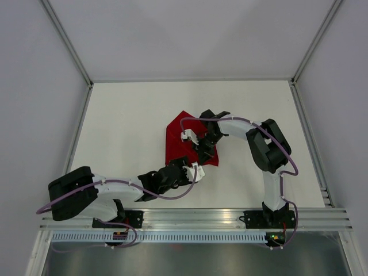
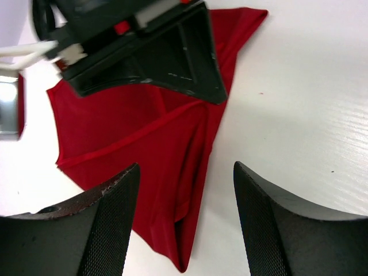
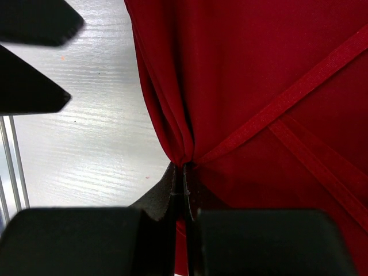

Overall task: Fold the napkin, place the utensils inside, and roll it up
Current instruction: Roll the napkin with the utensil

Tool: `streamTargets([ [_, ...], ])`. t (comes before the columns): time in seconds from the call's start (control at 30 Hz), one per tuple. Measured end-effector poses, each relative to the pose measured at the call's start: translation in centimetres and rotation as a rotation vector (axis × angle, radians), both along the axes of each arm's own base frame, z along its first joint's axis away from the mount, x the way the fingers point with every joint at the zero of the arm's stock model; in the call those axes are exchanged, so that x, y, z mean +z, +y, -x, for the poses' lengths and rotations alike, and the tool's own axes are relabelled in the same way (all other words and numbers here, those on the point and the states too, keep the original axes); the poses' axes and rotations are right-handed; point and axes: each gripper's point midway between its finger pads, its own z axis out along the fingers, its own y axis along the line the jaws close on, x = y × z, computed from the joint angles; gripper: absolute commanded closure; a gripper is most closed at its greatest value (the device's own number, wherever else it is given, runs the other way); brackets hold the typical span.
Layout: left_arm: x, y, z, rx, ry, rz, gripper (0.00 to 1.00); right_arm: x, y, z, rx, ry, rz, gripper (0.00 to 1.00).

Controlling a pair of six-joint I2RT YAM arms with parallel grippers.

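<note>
The deep-red napkin (image 1: 179, 138) lies partly folded and creased on the white table (image 1: 126, 126). My right gripper (image 1: 203, 150) is over its near right part, and in the right wrist view it (image 3: 185, 172) is shut on a pinched fold of the napkin (image 3: 259, 69). My left gripper (image 1: 197, 172) is open at the napkin's near corner. In the left wrist view its jaws (image 2: 187, 167) stand wide apart on either side of the pointed corner of the napkin (image 2: 144, 149) without touching it. No utensils are in view.
The right gripper's black body (image 2: 155, 52) hangs close ahead of the left gripper. The left gripper's fingers (image 3: 31, 92) show at the upper left of the right wrist view. A metal rail (image 1: 195, 217) runs along the table's near edge.
</note>
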Motion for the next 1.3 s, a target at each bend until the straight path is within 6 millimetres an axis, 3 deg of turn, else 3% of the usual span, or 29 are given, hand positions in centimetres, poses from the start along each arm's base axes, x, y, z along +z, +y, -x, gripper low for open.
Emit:
streamTargets([
  [0.47, -4.6, -1.7, -0.3, -0.096, -0.006, -0.167, 0.28, 0.0, -0.4, -0.5, -0.032, 0.034, -0.002, 0.99],
  [0.6, -4.6, -2.0, -1.4, -0.083, -0.018, -0.158, 0.28, 0.0, -0.5, -0.5, -0.034, 0.041, -0.005, 0.99],
  [0.8, -4.4, -2.6, -3.1, -0.082, -0.003, -0.163, 0.36, 0.0, -0.6, -0.6, -0.040, 0.049, -0.003, 1.00],
  [0.9, -4.2, -3.3, -3.5, -0.104, 0.007, -0.174, 0.45, 0.0, -0.8, -0.7, -0.046, 0.056, 0.000, 1.00],
  [1.07, -4.5, -4.0, -3.4, -0.151, 0.038, -0.218, 0.52, 0.0, -0.8, -0.8, -0.052, 0.069, -0.005, 1.00],
  [1.23, -5.6, -4.0, -3.1, -0.184, 0.086, -0.280, 0.66, 0.0, -0.9, -0.9, -0.056, 0.081, -0.003, 1.00],
  [1.3, -5.9, -3.8, -3.0, -0.192, 0.098, -0.300, 0.66, 0.0, -0.9, -0.9, -0.060, 0.092, -0.006, 1.00],
])
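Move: The left hand, open and empty, is going for the napkin's gathered near edge, at a spot some 3 cm ahead, 4 cm to its right and 7 cm below. The right fingertips pinch that same edge about 4 cm ahead and 6 cm right of the left hand, also 7 cm lower. The napkin's near left corner lies roughly 7 cm left and 1 cm back of the left hand. From the right hand, the aimed-at spot is about 2 cm left and 1 cm back, level with it. Down first, about 5 cm and slightly right, then forward about 3 cm, the left hand comes in beside the right fingertips. It finishes rightward and down with its fingers straddling the gathered edge, closing to about half their gap while they tip steeper and turn a little clockwise. The right hand keeps its pinch, easing about a centimetre forward and right. ##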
